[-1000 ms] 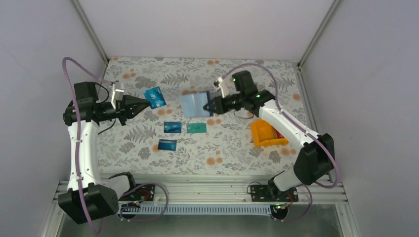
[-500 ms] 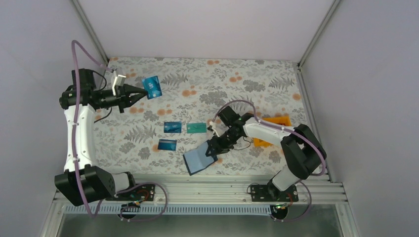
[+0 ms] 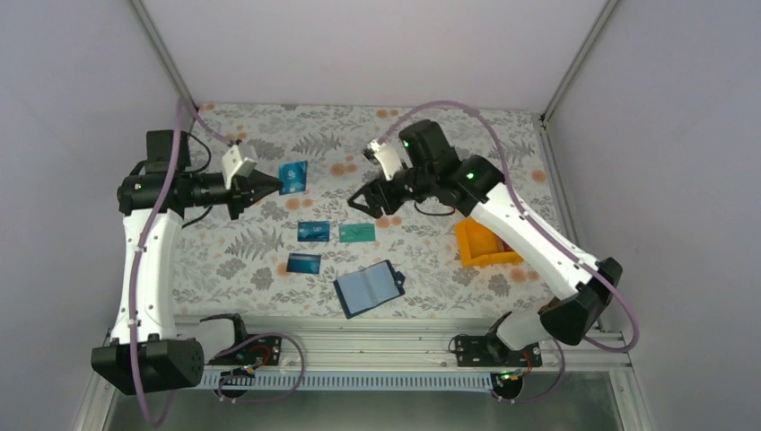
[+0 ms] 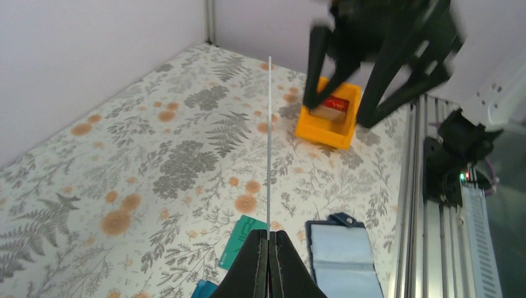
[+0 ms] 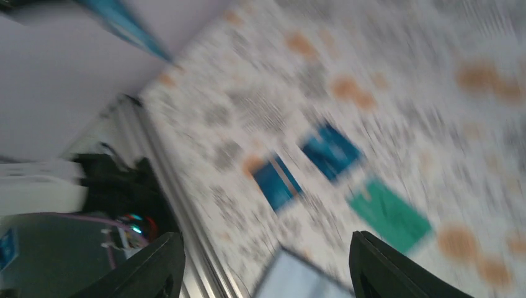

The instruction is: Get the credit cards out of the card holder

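The card holder point(image 3: 368, 287) lies open, light blue inside up, near the table's front edge; it also shows in the left wrist view point(image 4: 344, 257). My left gripper point(image 3: 269, 184) is shut on a blue card point(image 3: 293, 177) and holds it in the air; in its wrist view the card shows edge-on as a thin line point(image 4: 269, 143). Two blue cards point(image 3: 313, 231) point(image 3: 304, 263) and a teal card point(image 3: 356, 233) lie flat on the table. My right gripper point(image 3: 363, 203) is open and empty, raised above the table's middle. Its wrist view is blurred.
An orange bin point(image 3: 485, 242) stands at the right, with a red card point(image 4: 329, 107) inside. The aluminium rail point(image 3: 377, 328) runs along the front edge just below the card holder. Grey walls close in the left, back and right.
My right gripper has let go of the card holder at the front edge and swung up and back over the table's middle. My left gripper has shifted slightly right with its blue card.
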You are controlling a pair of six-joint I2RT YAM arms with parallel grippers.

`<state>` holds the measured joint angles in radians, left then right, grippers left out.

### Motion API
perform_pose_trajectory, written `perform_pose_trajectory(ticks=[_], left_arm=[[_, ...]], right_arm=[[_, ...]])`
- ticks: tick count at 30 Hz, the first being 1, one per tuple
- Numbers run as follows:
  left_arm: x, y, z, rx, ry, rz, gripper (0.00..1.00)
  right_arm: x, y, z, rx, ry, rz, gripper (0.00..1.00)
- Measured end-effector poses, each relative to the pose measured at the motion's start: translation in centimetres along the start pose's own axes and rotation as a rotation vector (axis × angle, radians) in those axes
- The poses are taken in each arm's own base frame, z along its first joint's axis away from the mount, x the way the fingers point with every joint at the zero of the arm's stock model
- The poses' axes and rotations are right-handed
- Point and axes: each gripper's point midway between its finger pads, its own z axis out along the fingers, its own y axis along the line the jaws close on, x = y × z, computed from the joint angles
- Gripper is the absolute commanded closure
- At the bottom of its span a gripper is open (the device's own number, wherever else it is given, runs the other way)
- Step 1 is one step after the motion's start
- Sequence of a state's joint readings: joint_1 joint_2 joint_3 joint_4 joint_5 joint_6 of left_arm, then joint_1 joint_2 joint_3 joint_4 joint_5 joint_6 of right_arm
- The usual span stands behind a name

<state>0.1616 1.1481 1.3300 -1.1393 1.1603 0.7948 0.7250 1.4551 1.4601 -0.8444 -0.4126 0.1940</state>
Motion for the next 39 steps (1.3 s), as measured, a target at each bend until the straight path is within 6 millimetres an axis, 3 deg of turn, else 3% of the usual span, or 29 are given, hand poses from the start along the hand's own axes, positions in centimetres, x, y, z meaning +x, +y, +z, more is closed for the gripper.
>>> perform_pose_trajectory(ticks=[3, 6, 10, 13, 15, 18, 21, 26, 27, 29, 31, 33, 36, 39], left_arm=[[0.2, -1.7, 0.6, 0.034, 0.03, 0.067, 0.98], [0.6, -3.2, 1.2, 0.073, 0.06, 0.104, 0.98], [1.2, -4.2, 1.8, 0.106, 0.093, 0.127, 0.98], [1.6, -4.6, 2.1, 0.123, 0.106, 0.126, 0.98], [1.6, -4.8, 2.2, 0.129, 0.108, 0.129, 0.98], [1.5, -4.9, 2.3, 0.135, 0.108, 0.131, 0.97], [1.5, -4.9, 2.3, 0.136, 0.108, 0.131, 0.98], [1.6, -4.9, 2.3, 0.138, 0.109, 0.13, 0.98], [1.5, -5.0, 2.4, 0.142, 0.108, 0.129, 0.87], [1.3, -5.0, 2.5, 0.145, 0.1, 0.124, 0.37], [1.2, -4.3, 2.6, 0.111, 0.103, 0.112, 0.13], [1.5, -2.4, 2.8, 0.027, 0.125, 0.076, 0.01], [2.4, 0.6, 2.4, -0.111, 0.151, 0.004, 0.0], [4.3, 4.4, 1.1, -0.287, 0.169, -0.102, 0.0]], right_arm=[[-4.7, 6.6, -3.4, -0.123, -0.139, -0.236, 0.31], [-7.8, 11.2, -5.6, -0.208, -0.237, -0.412, 0.31], [-10.0, 14.0, -5.7, -0.259, -0.29, -0.541, 0.31], [-9.8, 14.6, -3.3, -0.281, -0.253, -0.594, 0.33], [-9.0, 14.5, -1.2, -0.286, -0.2, -0.609, 0.39], [-7.8, 13.9, 1.2, -0.278, -0.13, -0.614, 0.69], [-7.2, 13.1, 2.1, -0.253, -0.096, -0.62, 0.94], [-6.7, 13.0, 1.9, -0.246, -0.1, -0.613, 0.96], [-6.6, 12.9, 1.8, -0.243, -0.103, -0.609, 0.96], [-6.7, 12.7, 1.5, -0.233, -0.117, -0.592, 0.96], [-6.8, 12.1, 1.0, -0.21, -0.132, -0.545, 0.96], [-7.5, 10.5, 0.3, -0.171, -0.163, -0.455, 0.96], [-8.9, 6.1, -0.2, -0.111, -0.234, -0.209, 0.96], [-9.2, 1.2, 1.0, -0.056, -0.321, 0.066, 0.96]])
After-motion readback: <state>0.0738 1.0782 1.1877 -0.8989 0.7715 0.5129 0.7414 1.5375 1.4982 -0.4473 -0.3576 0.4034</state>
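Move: The blue credit card already sits between my left fingers, its middle about 3 cm to their right and 1 cm ahead. My open right fingers are some 19 cm to the right of my left hand and 8 cm lower. From my right hand, that held card lies about 16 cm left, 1 cm ahead and 8 cm up. On the table, about 23 cm below my right hand, the green card is 3 cm ahead and 2 cm left, and the card holder 12 cm back. I swing my open right hand up and about 12 cm left in an arc, then sink it to the blue card's free end and pinch it, while my left hand brings the card some 4 cm right and back, then waits. Once my right fingers are shut, my left opens wide and leaves forward-left; my right draws forward and about 6 cm right, turning clockwise. ##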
